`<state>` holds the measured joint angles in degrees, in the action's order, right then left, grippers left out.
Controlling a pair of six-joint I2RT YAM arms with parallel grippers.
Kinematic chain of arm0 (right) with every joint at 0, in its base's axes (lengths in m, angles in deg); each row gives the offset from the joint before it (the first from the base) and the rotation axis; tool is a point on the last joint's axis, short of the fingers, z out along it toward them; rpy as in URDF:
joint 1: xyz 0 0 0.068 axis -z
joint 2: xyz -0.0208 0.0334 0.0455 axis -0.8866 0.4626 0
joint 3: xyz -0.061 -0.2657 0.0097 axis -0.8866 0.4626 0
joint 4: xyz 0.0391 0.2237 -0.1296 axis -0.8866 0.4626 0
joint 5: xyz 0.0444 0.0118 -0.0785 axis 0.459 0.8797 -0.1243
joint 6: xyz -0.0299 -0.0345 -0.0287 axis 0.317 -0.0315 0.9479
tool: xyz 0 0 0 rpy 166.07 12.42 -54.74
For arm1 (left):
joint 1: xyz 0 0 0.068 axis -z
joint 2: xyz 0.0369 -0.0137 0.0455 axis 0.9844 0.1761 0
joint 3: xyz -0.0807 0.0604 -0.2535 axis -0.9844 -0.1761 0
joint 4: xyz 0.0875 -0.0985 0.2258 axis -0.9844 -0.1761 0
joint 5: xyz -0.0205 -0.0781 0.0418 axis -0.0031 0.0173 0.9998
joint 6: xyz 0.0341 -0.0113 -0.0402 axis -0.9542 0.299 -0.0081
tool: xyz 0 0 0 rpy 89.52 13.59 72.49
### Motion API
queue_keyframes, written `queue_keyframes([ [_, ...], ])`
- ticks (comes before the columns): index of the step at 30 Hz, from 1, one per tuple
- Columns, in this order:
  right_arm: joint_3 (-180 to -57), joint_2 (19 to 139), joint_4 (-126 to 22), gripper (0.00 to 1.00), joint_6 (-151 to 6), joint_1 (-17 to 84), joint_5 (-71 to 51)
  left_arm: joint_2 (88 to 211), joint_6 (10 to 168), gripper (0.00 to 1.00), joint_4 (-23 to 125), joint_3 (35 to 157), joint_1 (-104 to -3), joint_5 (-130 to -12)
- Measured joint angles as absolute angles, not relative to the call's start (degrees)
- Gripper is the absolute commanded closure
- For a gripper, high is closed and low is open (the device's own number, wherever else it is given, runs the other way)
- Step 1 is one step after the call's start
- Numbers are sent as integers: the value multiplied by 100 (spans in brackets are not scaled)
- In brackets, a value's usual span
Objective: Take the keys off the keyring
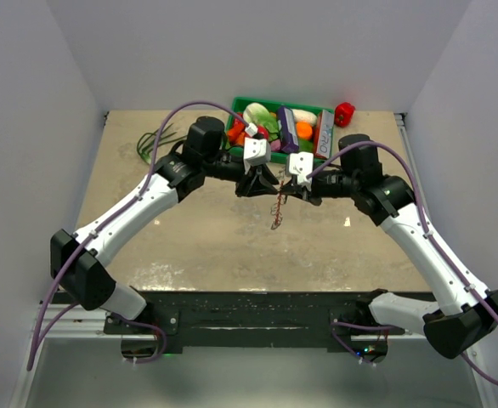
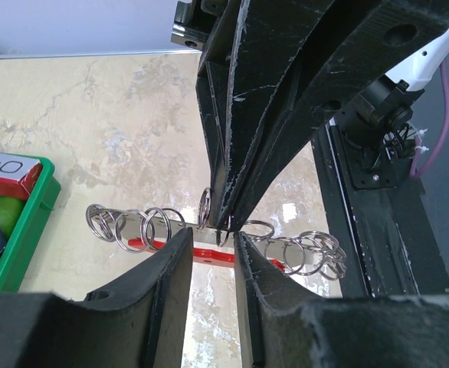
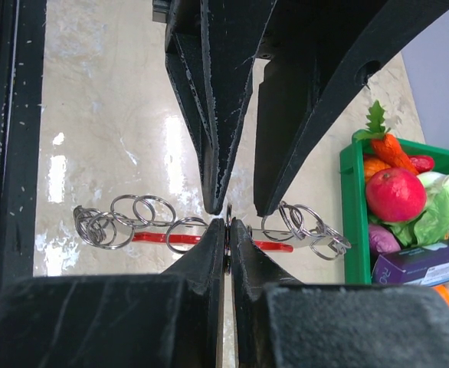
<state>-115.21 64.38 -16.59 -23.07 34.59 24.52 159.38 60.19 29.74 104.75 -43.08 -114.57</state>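
Note:
The bunch (image 1: 276, 214) hangs in the air between both arms at mid-table. It is several thin silvery rings strung along a flat silvery strip (image 2: 171, 223) with a red tag (image 2: 144, 244) beside it. I cannot make out single keys. My right gripper (image 3: 228, 228) is shut on one ring of the keyring (image 3: 228, 211), pinched edge-on between its pads. My left gripper (image 2: 213, 236) faces it from the other side, its fingers open and standing either side of that same ring (image 2: 224, 234). The two grippers' tips nearly touch.
A green bin (image 1: 239, 104) of toy fruit and vegetables stands at the back, just behind the grippers, its wall (image 3: 351, 222) close on the right. A red toy (image 1: 344, 113) lies by its right end and a green leafy piece (image 1: 151, 144) at back left.

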Motion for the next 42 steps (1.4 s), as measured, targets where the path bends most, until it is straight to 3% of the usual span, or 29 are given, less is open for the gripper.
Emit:
queue_keyframes([
  [8,-11521,6438,-1699,100,-2340,3459,2458,15964,6022,75,2985,10475,-4306,-11460],
  [16,-11521,6438,-1718,100,-2342,3461,2450,15982,6026,91,2983,10475,-4302,-11514],
  [18,-11521,6438,-1718,100,-2344,3461,2450,15984,6026,100,2983,10475,-4302,-11519],
  [22,-11521,6438,-1734,100,-2375,3470,2441,15984,6019,100,2981,10475,-4302,-11545],
  [28,-11521,6438,-1725,82,-2384,3470,2434,16006,6024,100,2983,10475,-4304,-11650],
  [32,-11521,6421,-1725,62,-2366,3470,2447,16006,6026,100,2976,10475,-4315,-11763],
  [36,-11521,6375,-1699,55,-2299,3483,2495,16003,6026,100,2924,10475,-4306,-11945],
  [42,-11528,6139,-1603,53,-2268,3649,2603,15975,6028,100,2922,10469,-4311,-12120],
])
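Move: The keyring hangs between the two hands, gripped by the right fingers at one middle ring, its bulk about 2 cm back from the right hand and 1 cm to its left. From the left hand, whose fingers are parted around that ring, the keyring lies some 2 cm back and 1 cm right, with its red strip about 2 cm back, 1 cm right and 3 cm below. The green crate is roughly 17 cm ahead of the left hand, straight ahead and 22 cm below. The keyring's middle ring is pinched by the left fingers, which close on it almost in place while the right hand still holds. Only then do the right fingers open to about half and let go, that hand easing up some 1.5 cm and about 1 cm right, away from the ring. The left hand, keeping its pinch, draws back about 2 cm towards the base, turning slightly clockwise. ##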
